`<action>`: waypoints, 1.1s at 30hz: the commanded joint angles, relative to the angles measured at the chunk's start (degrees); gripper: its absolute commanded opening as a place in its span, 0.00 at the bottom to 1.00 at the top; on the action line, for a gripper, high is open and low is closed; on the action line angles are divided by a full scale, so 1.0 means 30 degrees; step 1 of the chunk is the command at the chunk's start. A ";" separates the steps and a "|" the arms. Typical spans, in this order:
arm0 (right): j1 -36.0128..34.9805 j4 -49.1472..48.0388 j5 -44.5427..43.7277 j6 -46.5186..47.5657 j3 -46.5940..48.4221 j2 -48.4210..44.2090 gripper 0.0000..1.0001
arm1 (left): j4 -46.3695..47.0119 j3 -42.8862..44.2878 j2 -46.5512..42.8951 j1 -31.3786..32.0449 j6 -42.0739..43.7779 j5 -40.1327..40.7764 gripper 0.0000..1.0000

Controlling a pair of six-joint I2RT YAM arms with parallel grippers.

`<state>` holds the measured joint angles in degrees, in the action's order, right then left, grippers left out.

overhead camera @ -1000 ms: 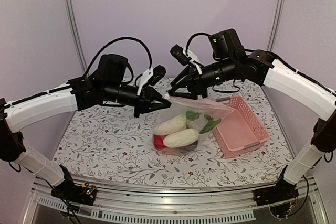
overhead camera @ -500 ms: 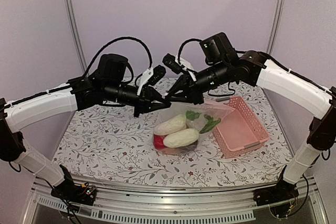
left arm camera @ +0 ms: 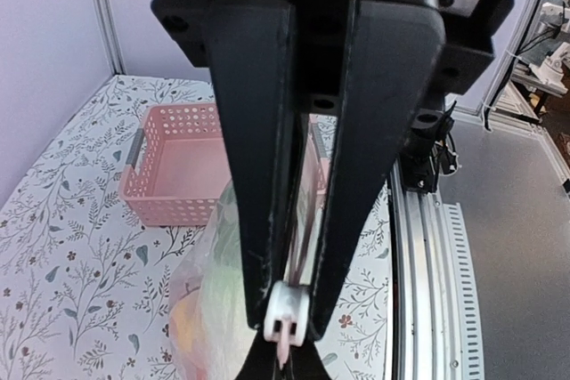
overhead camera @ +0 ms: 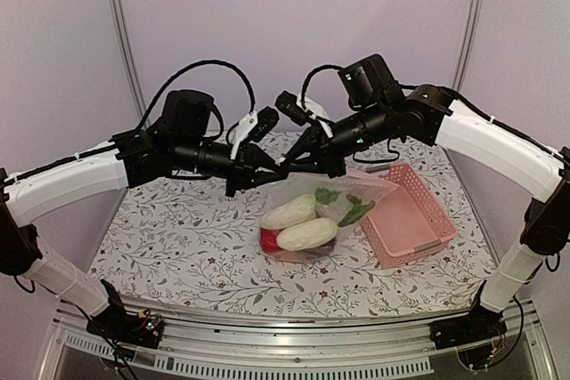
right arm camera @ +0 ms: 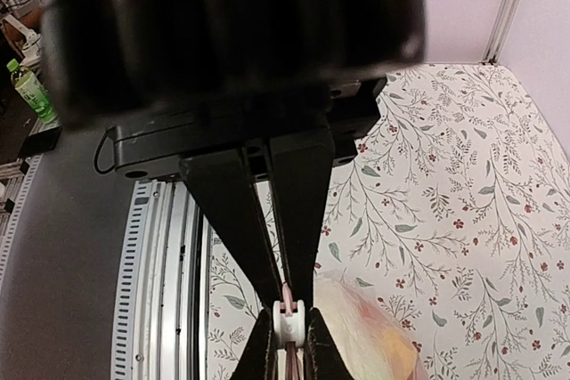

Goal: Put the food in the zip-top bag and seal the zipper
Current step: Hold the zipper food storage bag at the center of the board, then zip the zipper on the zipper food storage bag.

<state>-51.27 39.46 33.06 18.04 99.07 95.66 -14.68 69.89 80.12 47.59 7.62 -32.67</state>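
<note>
The zip-top bag (overhead camera: 338,198) hangs over the table's middle and rests on it below, holding the food: two white oblong pieces (overhead camera: 307,234), a red one (overhead camera: 269,239) and green pieces (overhead camera: 343,206). My left gripper (overhead camera: 281,170) (left arm camera: 289,313) is shut on the pinkish end (left arm camera: 290,307) of the zipper (left arm camera: 307,220) at the bag's left corner. My right gripper (overhead camera: 292,165) (right arm camera: 297,289) meets it tip to tip, shut on the white slider of the zipper (right arm camera: 289,322). The bag (right arm camera: 374,335) shows blurred below the fingers.
A pink lattice basket (overhead camera: 410,215) (left arm camera: 174,166) stands just right of the bag. The floral tablecloth (overhead camera: 178,238) covers the table, and the metal rail (overhead camera: 294,344) runs along its near edge.
My right gripper has swung left to the bag's corner and closed on the white slider against the left gripper's tips. The left arm has barely shifted.
</note>
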 commanded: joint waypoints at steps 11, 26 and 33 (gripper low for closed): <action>0.1330 0.0998 -0.0554 -0.0219 -0.1951 -0.0674 0.00 | 0.0884 -0.0762 -0.1059 -0.0899 -0.0518 0.0492 0.00; 0.6490 0.1433 -0.1589 -0.0872 -1.2206 -0.9644 0.00 | 0.1107 -0.1948 -0.2180 -0.2419 -0.0793 0.0380 0.00; 0.6628 0.1433 -0.2572 -0.1033 -1.3308 -1.0781 0.00 | 0.1293 -0.2128 -0.2206 -0.2501 -0.0853 0.0335 0.00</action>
<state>-33.04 38.02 31.75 15.90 61.14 64.97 -11.46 64.01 75.88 42.50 5.69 -32.71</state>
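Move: My right fingers already pinch the slider, with my left fingers shut on the zipper's left end; the slider sits some 2 cm to my left hand's right. From my right hand the zipper's free right end hangs about 25 cm to the right, 1 cm ahead and 7 lower. The food in the bag lies roughly 4 cm ahead, 4 right and 24 below, the pink basket some 10 ahead, 34 right and 28 below. I keep the slider pinched and draw it along the zipper towards the bag's right end, my right hand going about 17 cm right while sinking some 7 cm and turning roughly 20 degrees clockwise. My left hand keeps its hold on the left end and moves away, a few centimetres left and forward. ##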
